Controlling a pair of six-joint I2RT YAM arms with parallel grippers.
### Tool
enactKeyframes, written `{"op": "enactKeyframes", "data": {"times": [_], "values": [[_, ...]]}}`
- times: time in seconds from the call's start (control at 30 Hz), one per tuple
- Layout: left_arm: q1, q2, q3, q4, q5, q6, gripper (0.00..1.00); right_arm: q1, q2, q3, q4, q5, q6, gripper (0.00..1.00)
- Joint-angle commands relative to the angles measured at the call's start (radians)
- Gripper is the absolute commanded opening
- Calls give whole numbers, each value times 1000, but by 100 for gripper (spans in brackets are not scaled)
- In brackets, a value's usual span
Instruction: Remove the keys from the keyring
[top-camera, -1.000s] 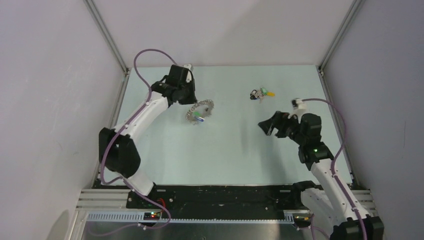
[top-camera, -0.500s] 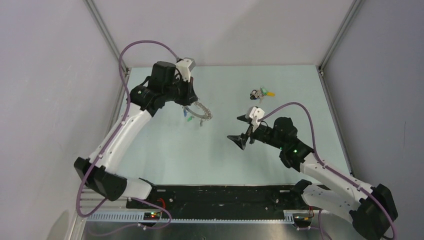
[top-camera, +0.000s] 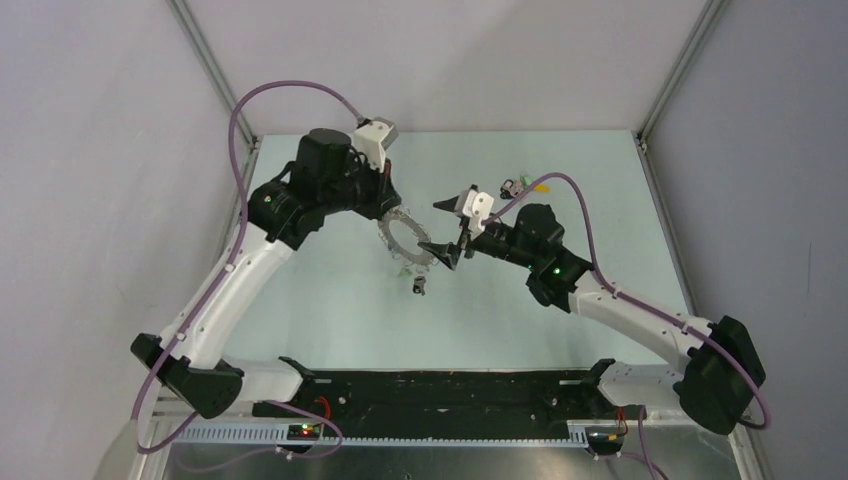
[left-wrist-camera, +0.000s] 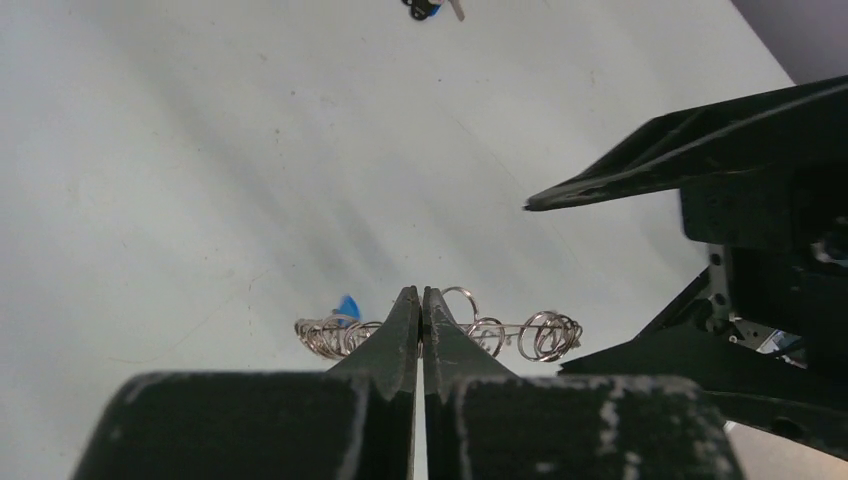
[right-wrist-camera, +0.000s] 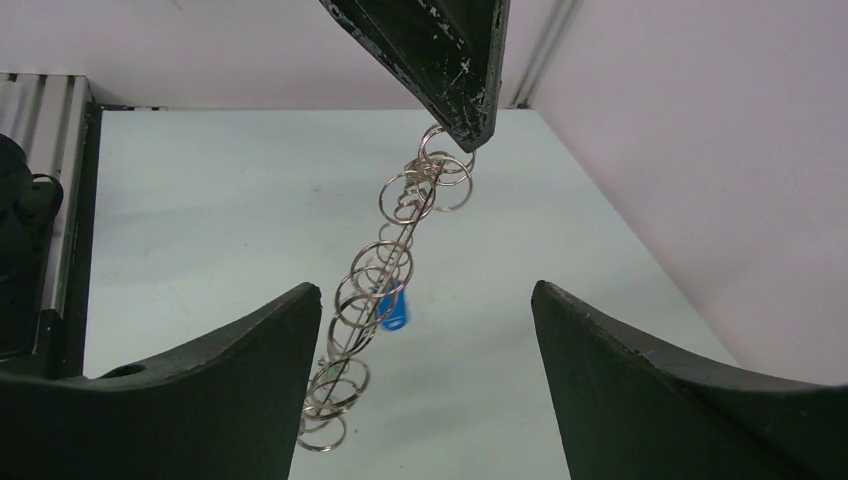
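Note:
My left gripper (top-camera: 388, 215) is shut on the thin silver keyring (top-camera: 405, 240) and holds it above the table's middle. In the left wrist view the shut tips (left-wrist-camera: 420, 296) pinch the keyring (left-wrist-camera: 520, 335), which is threaded with small silver rings. A blue-headed key (left-wrist-camera: 347, 306) hangs from it. My right gripper (top-camera: 443, 228) is open right beside the keyring, one finger on either side of it. In the right wrist view the keyring (right-wrist-camera: 385, 270) hangs just inside the left finger (right-wrist-camera: 230, 380), with the blue key (right-wrist-camera: 395, 310) behind it. A small key (top-camera: 419, 287) shows below the ring.
A clump of loose coloured-headed keys (top-camera: 522, 186) lies on the pale green table (top-camera: 330, 320) at the back right, behind the right arm. It also shows at the top of the left wrist view as loose keys (left-wrist-camera: 430, 8). Grey walls close in the table.
The left arm has lifted the keyring higher over the table's middle. The right gripper has swung in from the right side up to the ring, narrowing its jaws slightly.

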Motion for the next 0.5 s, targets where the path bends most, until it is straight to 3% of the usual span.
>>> {"op": "enactKeyframes", "data": {"times": [0.0,0.1,0.23,0.4,0.47], "values": [[-21,-80,81,36,-18,2,0,22,41,92,-1,-47,-18,82],[-27,-103,96,36,-20,-15,0,36,72,114,-1,-43,-9,79],[-34,-128,109,36,4,-30,0,47,124,161,-19,7,6,57],[-35,-142,113,37,-3,-40,0,51,160,181,48,-5,44,57],[-35,-137,120,37,-13,-50,0,52,165,190,61,5,52,32]]}}
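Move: From the right hand, the keyring's middle is roughly 5 cm to the left, 1 cm back and 2 cm lower; the left fingertips holding its upper rim are some 8 cm left, 2 cm ahead and 3 cm higher. The green tag hangs about 5 cm left, 4 cm back and 6 cm below the right hand. From the left hand the keyring's middle is about 4 cm right, 3 cm back and 5 cm down. Upwards some 7 cm and about 3 cm back goes the left hand, keeping its pinch on the keyring's rim and tipping its fingers up roughly 10 degrees. Meanwhile the right hand reaches about 4 cm left towards the ring's low near rim, closing its wide-open fingers to around half so that they straddle the rim. ##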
